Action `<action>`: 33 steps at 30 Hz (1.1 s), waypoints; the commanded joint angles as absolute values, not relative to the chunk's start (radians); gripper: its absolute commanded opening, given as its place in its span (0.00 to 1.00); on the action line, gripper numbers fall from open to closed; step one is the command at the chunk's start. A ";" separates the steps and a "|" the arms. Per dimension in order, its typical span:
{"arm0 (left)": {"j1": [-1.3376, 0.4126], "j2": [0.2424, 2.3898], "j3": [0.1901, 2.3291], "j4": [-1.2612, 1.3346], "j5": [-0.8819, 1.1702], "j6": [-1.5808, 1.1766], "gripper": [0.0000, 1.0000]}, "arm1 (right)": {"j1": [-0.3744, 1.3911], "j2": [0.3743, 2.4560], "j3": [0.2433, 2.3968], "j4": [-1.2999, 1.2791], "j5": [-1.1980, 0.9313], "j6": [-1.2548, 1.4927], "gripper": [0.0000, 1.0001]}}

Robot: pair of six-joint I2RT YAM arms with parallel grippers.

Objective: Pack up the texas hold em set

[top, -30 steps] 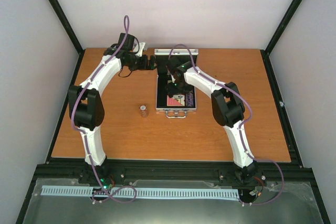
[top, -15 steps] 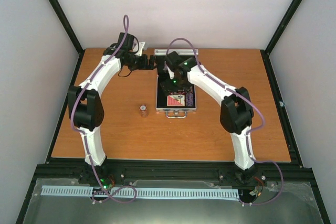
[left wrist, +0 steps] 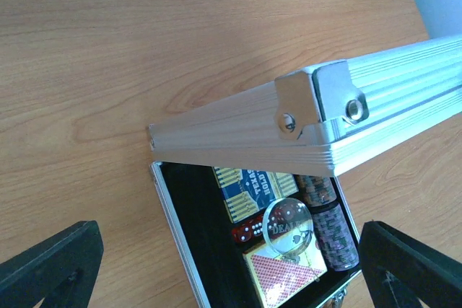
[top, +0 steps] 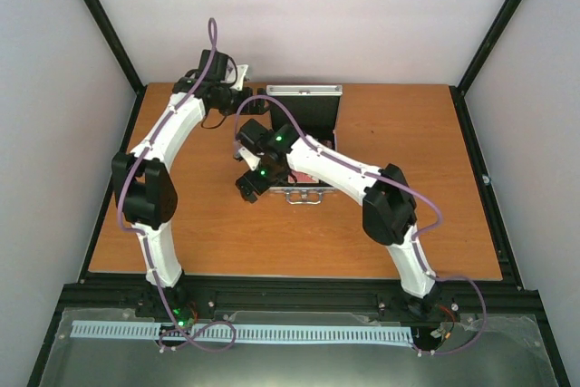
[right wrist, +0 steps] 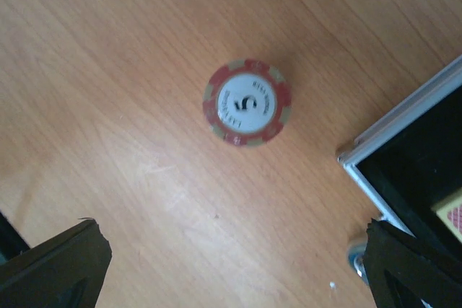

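Observation:
The silver case [left wrist: 180, 221] lies open, its lid [left wrist: 375, 99] half raised. Its black lining holds a blue card deck [left wrist: 249, 187], red dice [left wrist: 249, 231], a clear round disc [left wrist: 287, 221], a red-backed deck [left wrist: 285, 275] and chip stacks [left wrist: 328, 225]. My left gripper [left wrist: 231, 279] is open at the case's back left corner, holding nothing. One red chip stack [right wrist: 247, 103] stands on the wood left of the case corner [right wrist: 393, 138]. My right gripper [right wrist: 234, 272] hangs open above it, touching nothing. In the top view the right gripper [top: 250, 185] hides that stack.
The orange-brown table [top: 435, 188] ends in black frame rails on the left, right and near sides. The case's handle [top: 305, 197] points toward the near edge. My right arm [top: 344, 169] lies across the case, and my left arm [top: 168, 133] runs along the table's left side.
My right gripper has swung left from over the case to above the loose chip stack and opened wide. The left gripper pulled back a little, and the lid now shows its dark inside.

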State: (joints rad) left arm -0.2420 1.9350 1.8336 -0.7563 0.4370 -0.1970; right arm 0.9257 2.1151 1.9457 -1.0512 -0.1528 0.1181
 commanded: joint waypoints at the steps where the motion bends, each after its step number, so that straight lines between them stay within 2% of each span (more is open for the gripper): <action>1: -0.235 1.884 1.859 -0.767 0.437 -0.180 1.00 | 0.923 2.193 2.042 -1.069 -0.179 0.092 0.97; 16: -0.233 1.892 1.859 -0.768 0.438 -0.176 1.00 | 0.923 2.387 2.208 -1.052 -0.185 0.090 0.91; 20: -0.233 1.895 1.856 -0.764 0.441 -0.176 1.00 | 0.923 2.410 2.215 -1.048 -0.167 0.095 0.77; 25: -0.233 1.894 1.845 -0.760 0.447 -0.179 1.00 | 0.923 2.428 2.215 -1.044 -0.157 0.101 0.52; 30: -0.233 1.892 1.837 -0.758 0.450 -0.182 1.00 | 0.923 2.430 2.211 -1.050 -0.135 0.096 0.50; 33: -0.233 1.887 1.836 -0.756 0.449 -0.183 1.00 | 0.922 2.429 2.209 -1.061 -0.120 0.088 0.38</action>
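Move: The standing stack of poker chips lies about 3 cm ahead of the right hand, 4 cm to its left and 8 cm below. The open case's tray is centred some 14 cm ahead and 13 cm to the right of that hand, its handle only about 1 cm ahead and 13 cm right. From the left hand, the stack is roughly 19 cm back, 3 cm left and 17 cm below. The right hand sinks about 6.5 cm, also easing left and forward, and closes its fingers around the chip stack. ##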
